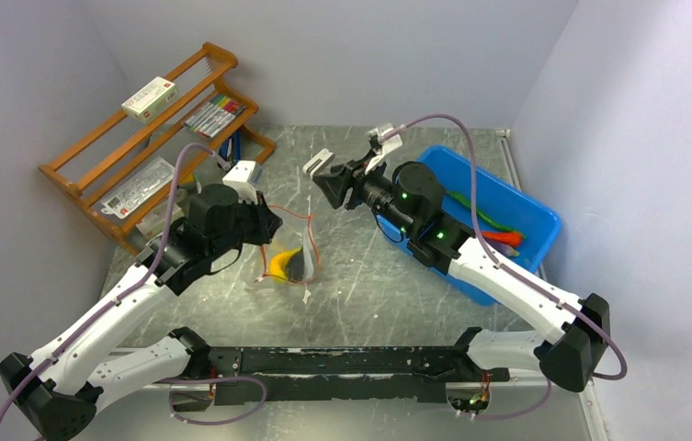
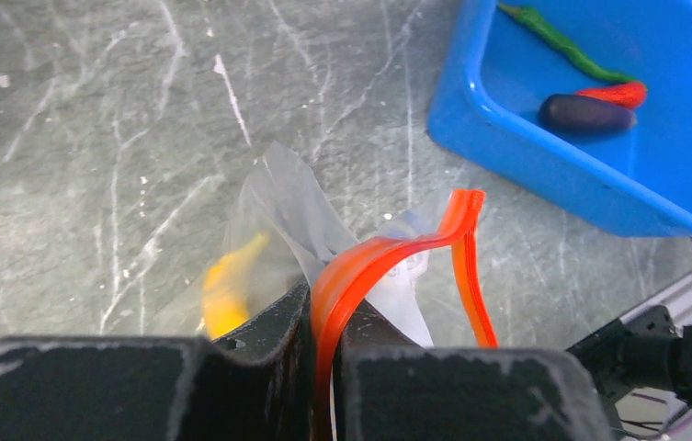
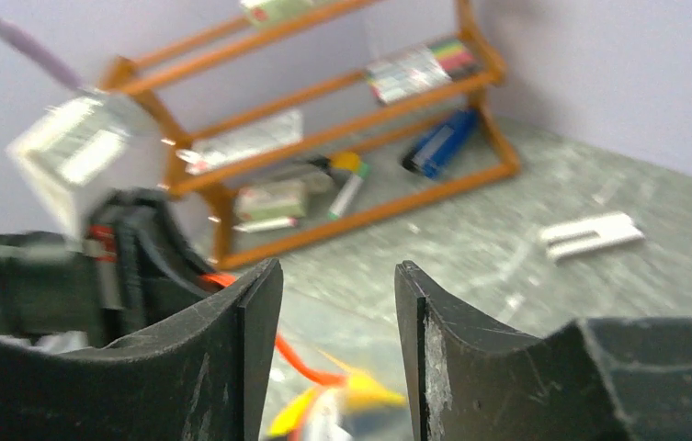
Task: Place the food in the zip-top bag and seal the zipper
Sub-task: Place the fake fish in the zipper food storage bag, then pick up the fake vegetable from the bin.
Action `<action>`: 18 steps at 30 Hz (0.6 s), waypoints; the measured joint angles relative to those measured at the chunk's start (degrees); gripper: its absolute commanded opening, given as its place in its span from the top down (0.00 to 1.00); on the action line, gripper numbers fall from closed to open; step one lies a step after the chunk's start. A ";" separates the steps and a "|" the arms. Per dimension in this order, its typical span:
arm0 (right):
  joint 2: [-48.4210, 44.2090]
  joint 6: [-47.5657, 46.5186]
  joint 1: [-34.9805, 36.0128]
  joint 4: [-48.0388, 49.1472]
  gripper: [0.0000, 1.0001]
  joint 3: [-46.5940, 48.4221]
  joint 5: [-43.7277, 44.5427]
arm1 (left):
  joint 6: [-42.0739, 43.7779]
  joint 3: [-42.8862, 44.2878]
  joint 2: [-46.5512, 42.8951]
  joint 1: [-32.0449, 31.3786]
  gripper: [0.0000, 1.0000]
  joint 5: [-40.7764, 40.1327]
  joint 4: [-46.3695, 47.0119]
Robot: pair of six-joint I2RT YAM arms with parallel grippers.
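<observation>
The clear zip-top bag (image 1: 289, 255) lies mid-table with its mouth raised. My left gripper (image 1: 266, 223) is shut on the red-orange zipper (image 2: 360, 266) and holds that edge up. The yellow banana piece (image 1: 282, 264) is inside the bag, also in the left wrist view (image 2: 228, 287). A dark piece (image 1: 299, 265) sits beside it; I cannot tell what it is. My right gripper (image 1: 331, 184) is open and empty, above the table just right of the bag, pointing level over it (image 3: 337, 285). The green pod (image 2: 567, 50), red-orange chili (image 2: 613, 94) and purple eggplant (image 2: 585, 112) lie in the bin.
The blue bin (image 1: 526, 207) stands at the right, under my right arm. A wooden rack (image 1: 153, 138) with pens and boxes stands at the back left. A small white piece (image 1: 317, 162) lies on the table behind my right gripper.
</observation>
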 measured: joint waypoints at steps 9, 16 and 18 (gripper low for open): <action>1.49 -13.70 -4.59 -17.77 0.54 3.19 14.73 | 6.45 -0.02 -1.44 0.02 0.93 -4.11 -0.92; 4.44 -22.58 -17.09 -23.52 0.54 4.26 19.43 | 12.61 -2.78 -3.76 0.04 0.93 -4.61 -1.36; 5.25 -24.33 -19.54 -24.81 0.54 4.24 20.94 | 13.77 -4.90 -5.40 0.04 0.93 -4.55 -1.29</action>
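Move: The emptied right hand heads for the blue bin, whose middle is roughly 33 cm to its right, 9 cm ahead and 33 cm lower. In it the eggplant lies some 37 cm right and 4 cm ahead, the green chilli 36 cm right and 12 cm ahead. From the left hand, gripping the bag rim, the bagged fish hangs about 5 cm right, 1 cm back and 18 cm below, the banana 2 cm right, 1 cm back and level with the fish. Rightwards in a quickening sweep of about 19 cm, also forward and down by some 10 cm each, the right hand leaves the bag for the bin's left side. Its empty, half-open fingers swing clockwise by around 40 degrees to point ahead and slightly down. The left hand keeps its pinch on the bag rim, drifts a few centimetres left, rolls slightly left side up and sinks a little at the end. ##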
